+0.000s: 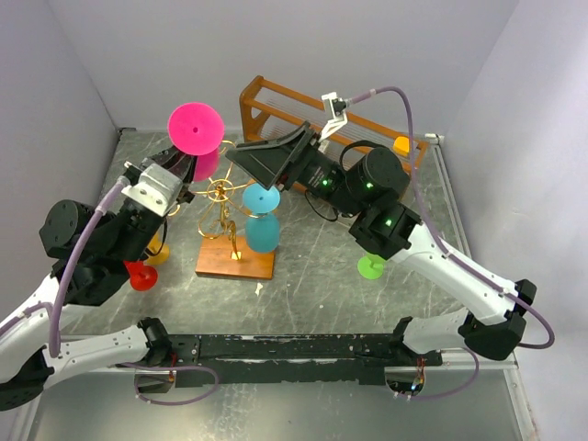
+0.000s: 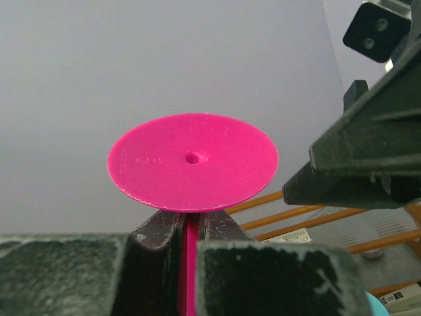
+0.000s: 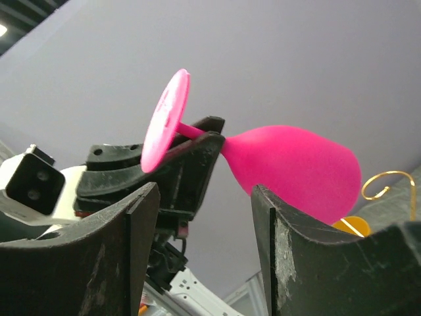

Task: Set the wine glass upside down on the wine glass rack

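My left gripper (image 1: 186,166) is shut on the thin stem of a pink wine glass (image 1: 197,129), held up with its round foot uppermost. In the left wrist view the foot (image 2: 192,161) sits just above the fingers (image 2: 158,230), with the stem pinched between them. The bowl (image 3: 296,168) shows in the right wrist view, close to a gold scroll (image 3: 388,181). The wine glass rack (image 1: 220,197), gold wire on a wooden base (image 1: 234,260), stands just right of the glass. My right gripper (image 1: 265,158) hovers open beside the rack top, nothing between its fingers (image 3: 309,257).
A blue glass (image 1: 262,222) hangs upside down on the rack. A brown wooden shelf (image 1: 276,99) stands at the back. A red glass (image 1: 141,275) and a yellow one (image 1: 157,252) sit under my left arm; a green one (image 1: 371,266) lies under my right arm.
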### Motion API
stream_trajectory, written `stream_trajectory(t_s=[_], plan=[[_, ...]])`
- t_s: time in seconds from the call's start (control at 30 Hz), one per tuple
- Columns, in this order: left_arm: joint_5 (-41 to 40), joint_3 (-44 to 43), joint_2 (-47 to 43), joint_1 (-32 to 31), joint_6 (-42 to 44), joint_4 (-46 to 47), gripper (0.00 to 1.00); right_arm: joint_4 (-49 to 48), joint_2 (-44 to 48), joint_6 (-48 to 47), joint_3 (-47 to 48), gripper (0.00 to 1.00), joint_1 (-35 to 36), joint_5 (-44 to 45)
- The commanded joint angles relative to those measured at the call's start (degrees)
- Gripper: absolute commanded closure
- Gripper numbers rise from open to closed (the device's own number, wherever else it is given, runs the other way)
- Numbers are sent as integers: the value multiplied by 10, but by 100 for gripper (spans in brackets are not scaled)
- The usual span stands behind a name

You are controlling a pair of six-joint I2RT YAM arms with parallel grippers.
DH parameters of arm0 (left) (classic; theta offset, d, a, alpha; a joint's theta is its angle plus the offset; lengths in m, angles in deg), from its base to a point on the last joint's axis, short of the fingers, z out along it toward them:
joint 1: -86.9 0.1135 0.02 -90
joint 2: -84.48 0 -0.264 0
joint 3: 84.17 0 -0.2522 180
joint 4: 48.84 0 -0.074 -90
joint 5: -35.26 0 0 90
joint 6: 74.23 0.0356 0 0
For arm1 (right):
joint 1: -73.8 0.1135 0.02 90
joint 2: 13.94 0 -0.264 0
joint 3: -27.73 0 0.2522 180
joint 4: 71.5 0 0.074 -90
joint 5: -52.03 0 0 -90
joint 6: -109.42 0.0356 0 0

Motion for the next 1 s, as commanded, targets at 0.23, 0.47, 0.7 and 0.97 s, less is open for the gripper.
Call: stream_trajectory(t_s=[0.23,0.47,0.7,0.97], plan=[[37,7,4,1,24,-22,93,-67,-18,58,26,43,2,-21],[78,8,3,2,15,-38,93,-44,-42,96,43,58,0,-9],[106,6,-4,2,-4,-54,85,-71,-49,137,32,100,-4,-22],[76,-3,-38,2,-164,-66,30,-106,-34,132,4,100,-9,-9]])
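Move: The pink glass hangs foot-up in the left hand, pinched by the stem, its foot disc about 3 cm above that hand's pads and 1 cm to their left. From the right hand's open fingers the foot lies some 6 cm left, 2 cm ahead and 3 cm up. The rack's hub is roughly 11 cm ahead of the right hand, 8 cm left and 25 cm below; the hung blue glass is about 9 cm ahead, level sideways, 32 cm down. The right fingers shut on the near part of the pink glass's foot, pinching the disc beside the stem, after that hand has risen about 2 cm and edged nearly 2 cm left, tilting some 15 degrees. The left hand first carries the glass about 2.5 cm right and as far down towards those fingers, then opens to let go of the stem while easing back, slightly left and up. ##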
